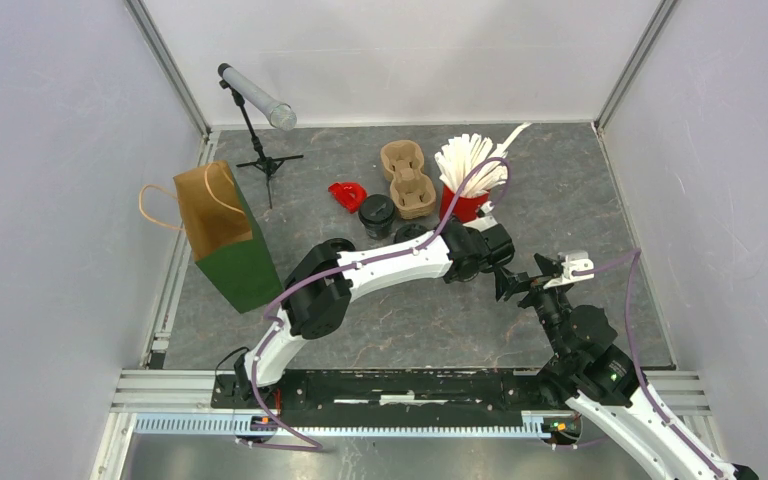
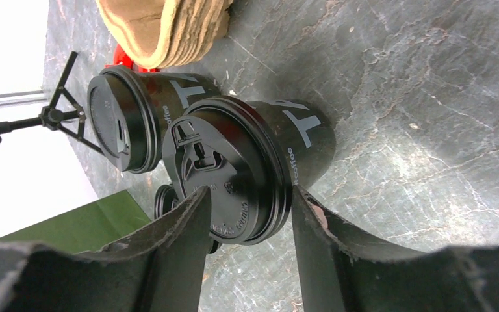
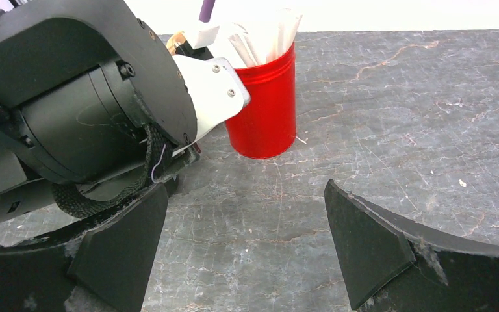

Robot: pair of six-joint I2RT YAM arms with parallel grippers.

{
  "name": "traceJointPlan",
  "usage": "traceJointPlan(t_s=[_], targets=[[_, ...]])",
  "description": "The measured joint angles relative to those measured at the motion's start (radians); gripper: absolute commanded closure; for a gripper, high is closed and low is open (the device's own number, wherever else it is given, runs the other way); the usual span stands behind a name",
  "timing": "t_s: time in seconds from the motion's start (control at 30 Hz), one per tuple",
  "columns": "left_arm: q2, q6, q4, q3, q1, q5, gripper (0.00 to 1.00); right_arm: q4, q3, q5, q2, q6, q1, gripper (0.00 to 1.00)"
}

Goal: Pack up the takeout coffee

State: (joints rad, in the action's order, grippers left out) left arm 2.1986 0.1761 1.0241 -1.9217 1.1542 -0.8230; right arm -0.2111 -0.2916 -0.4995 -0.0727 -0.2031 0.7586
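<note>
Two black lidded coffee cups stand side by side on the dark table. The nearer cup (image 2: pixel 260 156) (image 1: pixel 411 232) is mostly hidden under my left forearm in the top view; the farther cup (image 2: pixel 130 117) (image 1: pixel 376 215) stands free. My left gripper (image 2: pixel 250 192) is open at the nearer cup's lid: one finger lies over the lid's face, the other sits at the rim, and the cup rests on the table. My right gripper (image 3: pixel 245 184) (image 1: pixel 510 280) hangs wide open over bare table, just right of the left wrist. The brown and green paper bag (image 1: pixel 225 235) stands open at the left.
A stack of cardboard cup carriers (image 1: pixel 405 178) (image 2: pixel 169 26) lies behind the cups. A red can of white paper-wrapped sticks (image 1: pixel 468 200) (image 3: pixel 263 107) stands right of it. A small red object (image 1: pixel 347 195) and a tripod stand (image 1: pixel 260 150) sit toward the back left. The left wrist (image 3: pixel 71 110) crowds my right gripper.
</note>
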Motion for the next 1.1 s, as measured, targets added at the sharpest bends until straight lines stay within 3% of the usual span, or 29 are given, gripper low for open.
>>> traceJointPlan(t_s=[0.3, 0.5, 0.8, 1.1], targets=[[-0.022, 0.000, 0.000, -0.040, 0.000, 0.081, 0.27, 0.000, 0.000, 0.003, -0.002, 0.000, 0.000, 0.02], [-0.075, 0.003, 0.001, -0.085, 0.000, 0.130, 0.00, 0.000, 0.000, 0.022, -0.019, -0.004, 0.000, 0.02], [-0.315, 0.109, 0.094, -0.135, -0.075, 0.129, 0.00, 0.068, 0.047, 0.061, -0.153, 0.006, 0.000, 0.02], [-0.813, 0.187, 0.169, 0.090, -0.215, 0.158, 0.04, 0.102, 0.016, 0.188, -0.400, -0.029, 0.000, 0.06]])
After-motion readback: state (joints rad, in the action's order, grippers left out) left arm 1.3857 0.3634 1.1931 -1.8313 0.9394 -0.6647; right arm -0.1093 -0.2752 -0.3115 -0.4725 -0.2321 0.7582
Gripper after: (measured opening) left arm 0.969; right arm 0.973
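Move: The lidded cup just set down stands right at the left hand's still-parting fingertips, its middle about 3 cm ahead, 4 cm left and 5 cm below. The other lidded cup is some 8 cm ahead and 11 cm left, the black lid stack 1 cm ahead and 19 cm left, and the red bucket 11 cm ahead and 5 cm right. From the open right hand, the just-set cup lies roughly 11 cm ahead, 18 cm left and 14 cm below. The left hand eases about 2.5 cm to the right off the lidded cup while its half-open fingers spread wide, then climbs some 24 cm and swings quickly left, rolling about 40 degrees so its raised left side comes down, to finish high up near the black lid stack. From about halfway the right hand, fingers staying wide open, sinks about 7 cm and goes 5 cm left towards the same cup, tipping down and turning slightly counter-clockwise without reaching it. ##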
